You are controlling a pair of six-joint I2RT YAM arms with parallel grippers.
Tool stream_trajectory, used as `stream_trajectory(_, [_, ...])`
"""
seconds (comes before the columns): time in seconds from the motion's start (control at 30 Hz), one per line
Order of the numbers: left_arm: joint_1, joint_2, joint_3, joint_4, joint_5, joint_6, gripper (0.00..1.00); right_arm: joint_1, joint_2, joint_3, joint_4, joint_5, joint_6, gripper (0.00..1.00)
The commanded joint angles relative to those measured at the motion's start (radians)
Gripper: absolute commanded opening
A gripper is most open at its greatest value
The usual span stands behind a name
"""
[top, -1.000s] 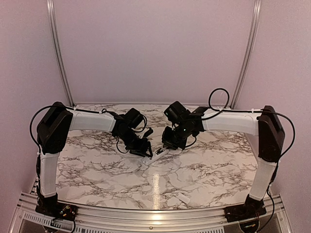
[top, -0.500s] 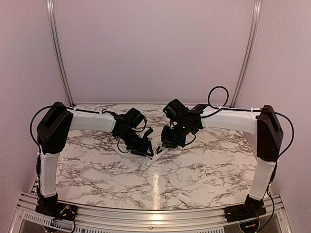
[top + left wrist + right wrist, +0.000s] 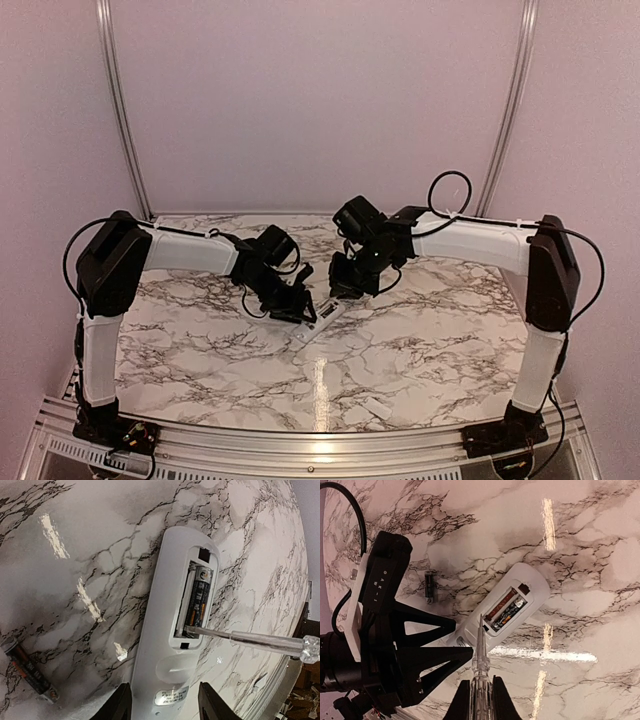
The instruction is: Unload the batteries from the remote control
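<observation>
The white remote control (image 3: 165, 605) (image 3: 520, 600) (image 3: 318, 326) lies back-up on the marble table, its battery bay uncovered. One dark battery (image 3: 199, 600) (image 3: 509, 611) sits in the bay; the slot beside it looks empty. A second battery (image 3: 30, 672) (image 3: 429, 586) lies loose on the table to one side. My left gripper (image 3: 165, 705) (image 3: 300, 308) is shut on the remote's label end, one finger against each long side. My right gripper (image 3: 481, 702) (image 3: 342, 290) is shut on a clear-handled thin tool (image 3: 480, 650) (image 3: 250, 640). The tool's tip rests at the bay's near end, by the seated battery.
A small white flat cover piece (image 3: 378, 408) lies near the table's front edge, right of centre. The two arms meet over the middle of the table, wrists close together. The left arm's black fingers (image 3: 420, 650) fill the lower left of the right wrist view.
My right gripper has risen slightly with the tool, its tip now at the battery bay. The left gripper and the remote have hardly moved.
</observation>
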Motion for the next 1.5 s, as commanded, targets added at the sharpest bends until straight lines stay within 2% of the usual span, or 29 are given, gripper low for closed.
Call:
stream_trajectory(0.0, [-0.002,-0.020,-0.024,0.029,-0.015,-0.019,0.48,-0.006,0.005,0.026,-0.021,-0.007,-0.036,0.00])
stream_trajectory(0.43, [-0.005,-0.196,-0.175,0.100,-0.123,-0.038,0.51,-0.045,-0.121,-0.090,0.030,-0.008,-0.164,0.00])
stream_trajectory(0.6, [-0.036,-0.277,-0.175,0.046,-0.218,0.011,0.74,-0.069,-0.169,-0.097,0.001,0.031,-0.248,0.00])
stream_trajectory(0.67, [-0.047,-0.315,-0.173,0.032,-0.261,0.017,0.95,-0.080,-0.187,-0.101,0.001,0.037,-0.278,0.00])
stream_trajectory(0.7, [-0.050,-0.337,-0.175,0.032,-0.283,0.015,0.98,-0.085,-0.196,-0.104,0.005,0.036,-0.291,0.00])
stream_trajectory(1.1, [-0.040,-0.574,-0.221,-0.012,-0.599,0.057,0.99,-0.092,-0.301,-0.124,0.062,-0.014,-0.474,0.00])
stream_trajectory(1.27, [0.009,-0.629,-0.303,0.045,-0.583,0.018,0.99,-0.092,-0.345,-0.136,0.065,-0.015,-0.544,0.00])
stream_trajectory(1.47, [-0.029,-0.595,-0.320,0.043,-0.537,0.005,0.99,-0.092,-0.380,-0.130,0.009,0.040,-0.589,0.00])
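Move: The left hand straddles the label end of the remote control, whose middle is about 2 cm ahead, 3 cm to its right and 2 cm below; from the right hand it lies 2 cm ahead, 6 cm left and 10 cm down. The battery still in the remote is about 2 cm farther out and 2 cm farther right than that middle. From the left hand, the loose battery lies about 5 cm ahead and 6 cm left. The left hand edges a couple of centimetres left with its fingers still about the remote control, then opens them wide and climbs clear by about 15 cm, tilting up some 30 degrees and swinging farther left. The right hand keeps its grip on the screwdriver and draws the tip away from the battery slot, going first right about 5 cm, then up about 10 cm as it tips the tool outward. ##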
